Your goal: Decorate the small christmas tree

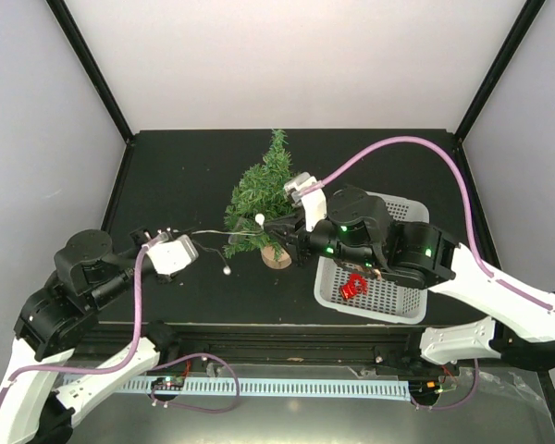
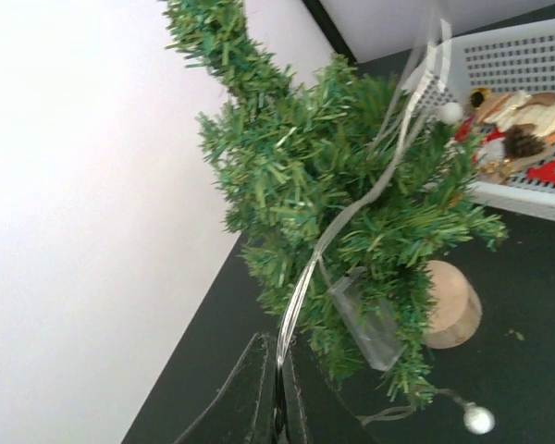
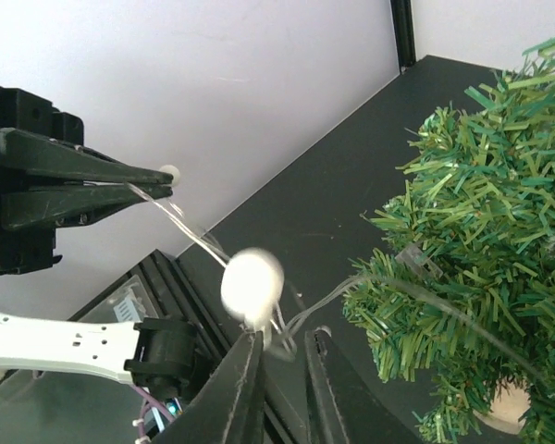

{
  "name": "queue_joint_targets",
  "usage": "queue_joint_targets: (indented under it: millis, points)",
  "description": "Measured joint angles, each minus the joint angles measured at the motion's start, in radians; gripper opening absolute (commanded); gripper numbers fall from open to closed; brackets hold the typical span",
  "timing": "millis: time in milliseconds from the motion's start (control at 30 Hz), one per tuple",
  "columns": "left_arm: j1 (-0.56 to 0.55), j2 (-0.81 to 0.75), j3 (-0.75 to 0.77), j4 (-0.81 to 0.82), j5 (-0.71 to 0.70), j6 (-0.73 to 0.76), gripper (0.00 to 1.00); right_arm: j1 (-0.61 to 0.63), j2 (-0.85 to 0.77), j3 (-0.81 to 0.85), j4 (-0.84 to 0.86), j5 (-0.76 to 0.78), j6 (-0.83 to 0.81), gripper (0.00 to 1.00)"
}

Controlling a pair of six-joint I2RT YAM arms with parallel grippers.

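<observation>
The small christmas tree stands tilted on its wooden disc base at mid-table. It fills the left wrist view and the right side of the right wrist view. A clear light string with white balls drapes over it. My left gripper is shut on the string's strand just left of the tree. My right gripper is at the tree's lower branches, narrowly open, with wire loops between its tips and a blurred white ball just above them.
A white basket with a red ornament and other decorations lies right of the tree, under my right arm. Another white ball hangs in the air near my left gripper. White walls enclose the black table.
</observation>
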Motion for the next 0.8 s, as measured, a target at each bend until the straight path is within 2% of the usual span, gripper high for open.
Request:
queue_joint_targets:
  millis: [133, 267, 800]
  points:
    - [0.007, -0.014, -0.017, 0.024, -0.056, 0.005, 0.02, 0.000, 0.019, 0.009, -0.005, 0.011, -0.003, 0.41]
    - [0.017, -0.021, -0.035, 0.041, -0.108, 0.016, 0.01, 0.000, 0.027, 0.009, -0.014, 0.030, -0.016, 0.57]
    - [0.045, -0.050, -0.031, 0.108, -0.232, 0.034, 0.02, -0.029, -0.035, -0.010, -0.013, 0.154, -0.016, 0.59]
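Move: The tree's middle is about 13 cm ahead of my left hand, 15 cm to its right and 13 cm lower. A loose bulb of the light string hangs some 6 cm to that hand's right and 12 cm below. From my right hand the tree's middle is about 12 cm straight ahead and 14 cm lower. A white bulb sits 1 cm ahead and 1 cm left of its tips; the basket's middle is 12 cm ahead, 22 cm right, 36 cm down. I spread my right fingers from nearly shut to over half open, letting go of the light string by its bulb. Then I carry that hand about 4 cm forward and to the right, turning some 10 degrees clockwise. My left hand, still pinching the string, draws about 5 cm left, forward and up, swinging counter-clockwise. ##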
